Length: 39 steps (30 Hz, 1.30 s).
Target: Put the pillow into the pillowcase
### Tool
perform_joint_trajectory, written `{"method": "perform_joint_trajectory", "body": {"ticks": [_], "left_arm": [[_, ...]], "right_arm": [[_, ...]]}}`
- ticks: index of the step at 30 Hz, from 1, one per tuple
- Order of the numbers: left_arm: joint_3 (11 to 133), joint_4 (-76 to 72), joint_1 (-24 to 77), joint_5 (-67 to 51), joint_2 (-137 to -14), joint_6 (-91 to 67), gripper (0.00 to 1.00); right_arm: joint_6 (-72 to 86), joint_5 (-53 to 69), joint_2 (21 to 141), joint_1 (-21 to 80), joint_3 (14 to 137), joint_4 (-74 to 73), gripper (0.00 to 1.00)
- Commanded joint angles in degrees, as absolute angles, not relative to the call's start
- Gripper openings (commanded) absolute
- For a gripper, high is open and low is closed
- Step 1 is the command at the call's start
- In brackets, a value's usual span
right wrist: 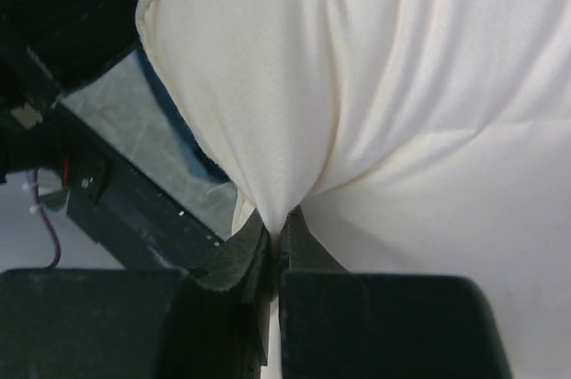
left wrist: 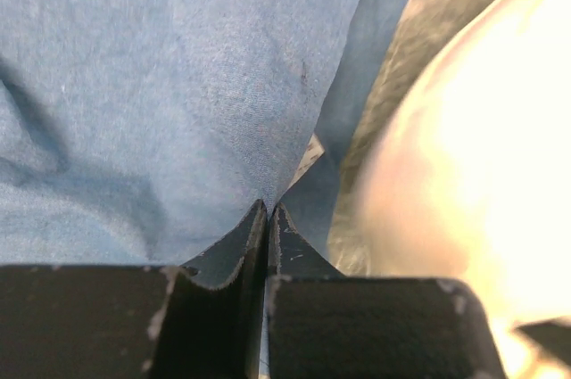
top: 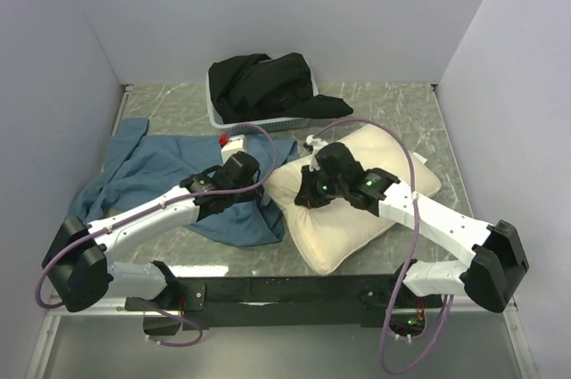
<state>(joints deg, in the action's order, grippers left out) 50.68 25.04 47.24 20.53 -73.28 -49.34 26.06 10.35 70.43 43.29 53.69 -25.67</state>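
The cream pillow lies on the table right of centre, and the slate-blue pillowcase is spread crumpled to its left. My left gripper sits at the pillowcase's right edge beside the pillow. In the left wrist view that gripper is shut on a fold of the pillowcase, with the pillow bright at the right. My right gripper rests on the pillow's left part. In the right wrist view it is shut, pinching a pulled-up fold of the pillow.
A white basket holding a black cloth stands at the back centre. The small red and white piece by the pillowcase's far edge is part of my left gripper. Walls close in the table on the left, back and right. The arms' black mounting bar runs along the near edge.
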Motion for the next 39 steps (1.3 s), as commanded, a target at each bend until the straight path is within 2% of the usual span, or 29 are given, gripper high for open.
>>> {"method": "perform_joint_trajectory", "body": {"ticks": [1, 7, 17, 21, 25, 29, 34, 39], "left_arm": [[51.24, 22.59, 46.23, 19.51, -71.45, -51.06, 0.08], [51.42, 23.55, 46.05, 21.27, -70.05, -53.53, 0.09], [49.66, 22.16, 46.05, 18.83, -63.64, -52.21, 0.09], [47.73, 20.49, 46.49, 13.38, -63.81, -50.54, 0.04], [44.83, 19.16, 48.25, 8.27, -63.81, -48.17, 0.06], [44.12, 21.79, 50.36, 8.17, -62.15, -46.93, 0.06], [43.86, 23.99, 51.24, 4.84, -59.07, -45.8, 0.06], [44.03, 25.93, 52.64, -0.34, -56.61, -44.56, 0.06]], "right_arm": [[29.44, 16.26, 71.36, 47.8, 53.71, -17.76, 0.0], [30.76, 16.17, 73.74, 48.78, 50.36, -14.24, 0.0], [30.23, 17.23, 82.0, 48.69, 53.52, -13.1, 0.0], [29.89, 18.02, 84.98, 47.99, 60.96, -15.37, 0.0], [28.57, 18.02, 89.55, 47.55, 70.56, -19.86, 0.0], [28.65, 19.07, 93.6, 45.44, 78.47, -22.06, 0.0], [31.63, 23.37, 99.74, 41.4, 82.7, -20.57, 0.0], [38.47, 22.24, 102.57, 39.55, 83.33, -15.75, 0.0]]}}
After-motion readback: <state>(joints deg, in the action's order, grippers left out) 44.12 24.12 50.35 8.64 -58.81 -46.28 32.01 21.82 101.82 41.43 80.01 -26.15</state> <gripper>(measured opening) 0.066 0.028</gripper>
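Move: Across from each other at the pillowcase's mouth, the right hand pinches the pillow's left end and the left hand holds the case's upper edge. From the right hand the mouth lies about 7 cm left, 2 cm ahead and 4 cm lower; its far corner is some 16 cm ahead and 3 cm left, its near corner 9 cm back and 7 cm left. From the left hand the pillow's gathered end lies 6 cm right and 1 cm ahead, level. Feeding the pillow's pinched end into the mouth, the right hand dips left, back and down about 6 cm, then swings forward and left roughly 10 cm, rising again, towards the mouth's far corner, fingers shut and tipping down. The left hand keeps its pinch on the upper edge, lifts it about 5 cm, then draws it back some 6 cm while sinking partway, turning clockwise. ##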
